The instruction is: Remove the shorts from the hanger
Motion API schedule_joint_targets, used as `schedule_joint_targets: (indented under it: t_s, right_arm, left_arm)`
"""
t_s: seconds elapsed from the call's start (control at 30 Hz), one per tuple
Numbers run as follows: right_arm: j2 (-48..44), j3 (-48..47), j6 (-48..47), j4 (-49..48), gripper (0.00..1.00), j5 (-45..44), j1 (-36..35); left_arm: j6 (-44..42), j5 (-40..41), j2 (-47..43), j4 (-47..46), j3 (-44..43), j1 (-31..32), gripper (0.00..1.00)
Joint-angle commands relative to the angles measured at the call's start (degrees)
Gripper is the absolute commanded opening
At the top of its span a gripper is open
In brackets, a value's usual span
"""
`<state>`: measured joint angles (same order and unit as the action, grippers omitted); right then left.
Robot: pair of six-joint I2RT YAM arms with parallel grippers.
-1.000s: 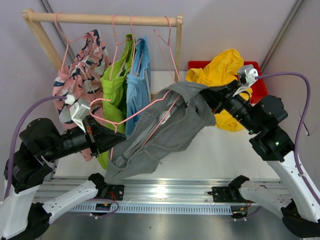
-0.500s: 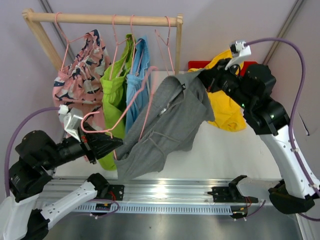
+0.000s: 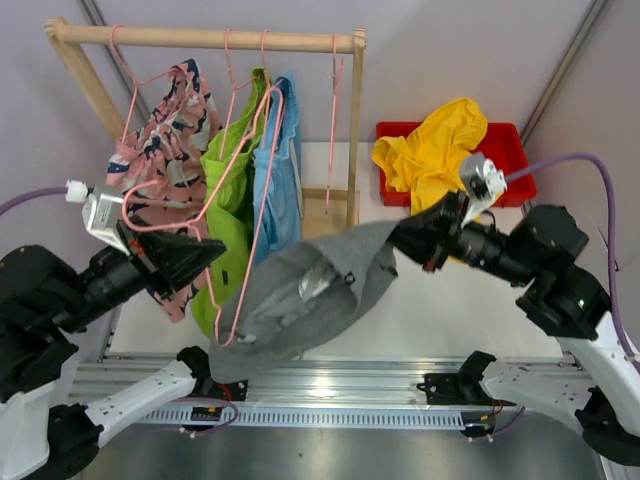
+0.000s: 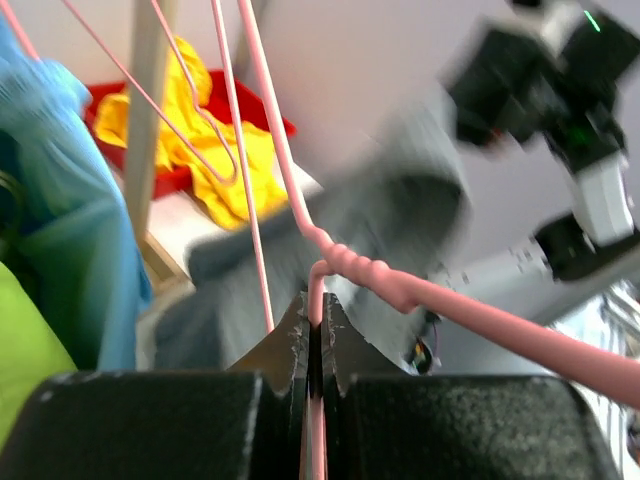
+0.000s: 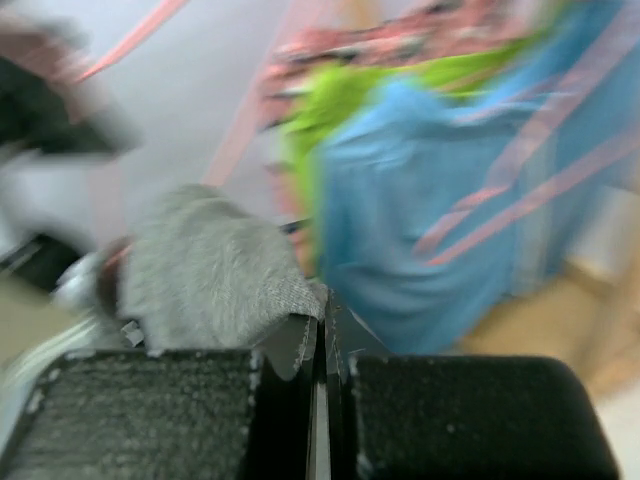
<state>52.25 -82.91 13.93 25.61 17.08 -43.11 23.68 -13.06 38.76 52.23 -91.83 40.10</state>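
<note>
The grey shorts (image 3: 305, 295) hang spread in the air in front of the rack. My right gripper (image 3: 402, 238) is shut on their right edge; in the right wrist view the jaws (image 5: 325, 308) pinch the grey fabric (image 5: 210, 265). My left gripper (image 3: 208, 250) is shut on the neck of a pink wire hanger (image 3: 248, 190), seen up close in the left wrist view (image 4: 317, 298). The hanger's lower end lies at the shorts' left edge; I cannot tell if it is still inside them. The pink patterned shorts (image 3: 160, 150), lime green shorts (image 3: 232, 190) and light blue shorts (image 3: 280, 170) hang on the rack. The yellow shorts (image 3: 432, 150) lie in the red bin (image 3: 515, 160).
The wooden rack (image 3: 200, 38) stands at the back left, with an empty pink hanger (image 3: 335, 120) by its right post (image 3: 356, 130). A metal rail (image 3: 330, 385) runs along the near edge between the arm bases.
My right gripper has come toward the near edge and pulled the grey shorts along. My left gripper has lifted the hanger up and left, and it now stands steeper.
</note>
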Motion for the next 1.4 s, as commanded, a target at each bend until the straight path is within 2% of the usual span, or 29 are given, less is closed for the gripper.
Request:
schedule_joint_targets:
  t_s: [0.0,0.03,0.13,0.27,0.3,0.37,0.4,0.43,0.5,0.53,0.57,0.6,0.63,0.67,0.7,0.8,0.97,1.0,1.03,1.07,1.13,1.17,1.23,1.27,1.3,1.37]
  right_arm:
    - [-3.2,2.92,0.48,-6.36,0.0,3.26,-7.4]
    - [-3.64,3.37,0.05,-5.75,0.0,0.35,-11.25]
    - [-3.74,1.54,-2.77,-2.51,0.0,-9.76,-15.58]
    - [-1.89,-7.24,-6.1,1.46,0.0,-28.02,-16.12]
    - [0.64,-13.27,-9.5,2.16,0.0,-35.99,-16.04]
    - [4.68,-20.23,-13.83,2.87,0.0,-44.81,-15.86]
    - [9.75,-26.88,-17.24,2.18,0.0,-52.95,-15.6]
    - [12.32,-29.99,-23.89,-0.96,0.0,-55.46,-14.9]
    - [21.78,-37.63,-27.63,-0.92,0.0,-55.41,-6.5]
    - [25.41,-48.63,-24.95,0.83,0.0,-49.48,-1.32]
    - [29.01,-54.4,-22.66,2.68,0.0,-45.86,4.21]
    - [32.44,-59.42,-20.72,3.22,0.0,-42.95,13.75]
    - [38.13,-65.47,-19.66,2.0,0.0,-39.35,17.32]
    - [40.28,-66.49,-17.47,-0.36,0.0,-37.4,23.63]
    - [42.04,-66.33,-15.97,-3.08,0.0,-35.21,26.56]
    - [48.72,-61.85,-7.63,-19.39,0.0,-29.75,35.16]
    - [66.55,-61.93,-1.81,-30.16,0.0,-32.2,38.98]
    - [68.93,-62.02,-1.2,-29.74,0.11,-32.55,38.98]
    - [72.61,-62.28,-0.15,-28.78,0.48,-32.38,38.98]
    - [74.21,-63.06,0.91,-24.94,0.99,-30.55,39.07]
    - [75.98,-63.25,1.88,-18.78,1.0,-31.22,38.46]
    - [75.37,-60.12,2.58,-14.66,0.99,-33.84,38.19]
    - [71.96,-52.39,3.2,-14.09,0.99,-35.27,37.23]
    - [66.28,-47.13,3.2,-17.14,0.99,-35.27,36.88]
    - [62.83,-34.98,3.12,-20.04,0.99,-35.88,36.44]
    - [55.98,-23.31,3.12,-28.71,0.99,-34.93,35.56]
  left_arm:
    - [1.37,6.99,6.75,-5.53,-3.61,0.25,0.0]
    - [1.19,7.52,8.16,-6.43,-4.49,0.25,0.0]
    - [1.89,8.49,13.08,-8.72,-7.92,0.25,0.0]
    - [1.55,6.47,15.03,-6.53,-13.37,0.25,0.0]
    - [0.76,5.68,14.33,-4.52,-13.55,0.33,0.0]
    - [-1.26,4.71,12.92,-1.79,-13.46,0.25,0.0]
    - [-1.88,5.23,11.52,1.09,-12.85,0.33,0.0]
    - [-2.67,5.41,10.73,2.6,-12.58,0.25,0.0]
    - [-2.94,5.32,8.1,4.45,-10.58,0.25,0.0]
    - [-2.5,5.41,7.21,5.25,-9.78,0.25,0.0]
    - [-2.33,5.33,6.16,5.34,-8.99,0.33,0.0]
    - [-2.06,5.06,5.28,5.43,-6.28,0.25,0.0]
    - [-1.45,5.24,3.88,5.52,-5.38,0.25,0.0]
    - [-1.18,5.41,3.25,5.34,-3.46,0.25,0.0]
    - [-1.01,5.5,2.81,5.17,-2.57,0.25,0.0]
    - [-0.57,6.29,2.28,3.85,1.38,0.25,0.0]
    - [2.07,5.32,3.16,0.68,5.79,0.25,0.0]
    - [2.07,5.76,3.16,0.68,5.7,0.33,0.0]
    - [1.9,7.42,3.16,0.86,5.09,0.33,0.0]
    - [1.63,9.0,3.33,1.99,4.56,0.25,0.0]
    - [0.84,15.21,4.47,4.1,1.32,0.25,0.0]
    - [0.58,17.43,6.31,6.63,-0.52,0.25,0.0]
    - [-0.04,21.39,8.51,8.76,-3.16,0.33,0.0]
    - [-0.39,23.58,10.7,9.38,-4.83,0.25,0.0]
    - [-0.83,24.56,11.85,10.25,-5.89,0.25,0.0]
    - [-1.53,26.41,14.14,10.7,-9.93,0.25,0.0]
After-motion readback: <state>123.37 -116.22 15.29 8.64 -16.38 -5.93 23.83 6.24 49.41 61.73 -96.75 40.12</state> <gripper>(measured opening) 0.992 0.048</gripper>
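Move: Out ahead and to the right is the red bin, its middle roughly 46 cm forward, 28 cm right and 44 cm below the right hand, which already pinches the gray shorts. The yellow shorts lie over the bin's near left part, some 40 cm ahead, 22 cm right and 41 cm down. The rack's right post stands about 32 cm ahead and 7 cm left. From the left hand, holding the pink hanger, the bin is about 54 cm forward, 66 cm right and 44 cm down. Whipping the gray shorts over to the red bin, the right hand first draws back about 6 cm, then sweeps far forward, right and up while turning some 70 degrees clockwise. It plunges about 40 cm towards the bin, its fingers opening on the way to let go of the shorts. The left hand keeps its pinch on the hanger, moving forward, back and forward again with a dip. ##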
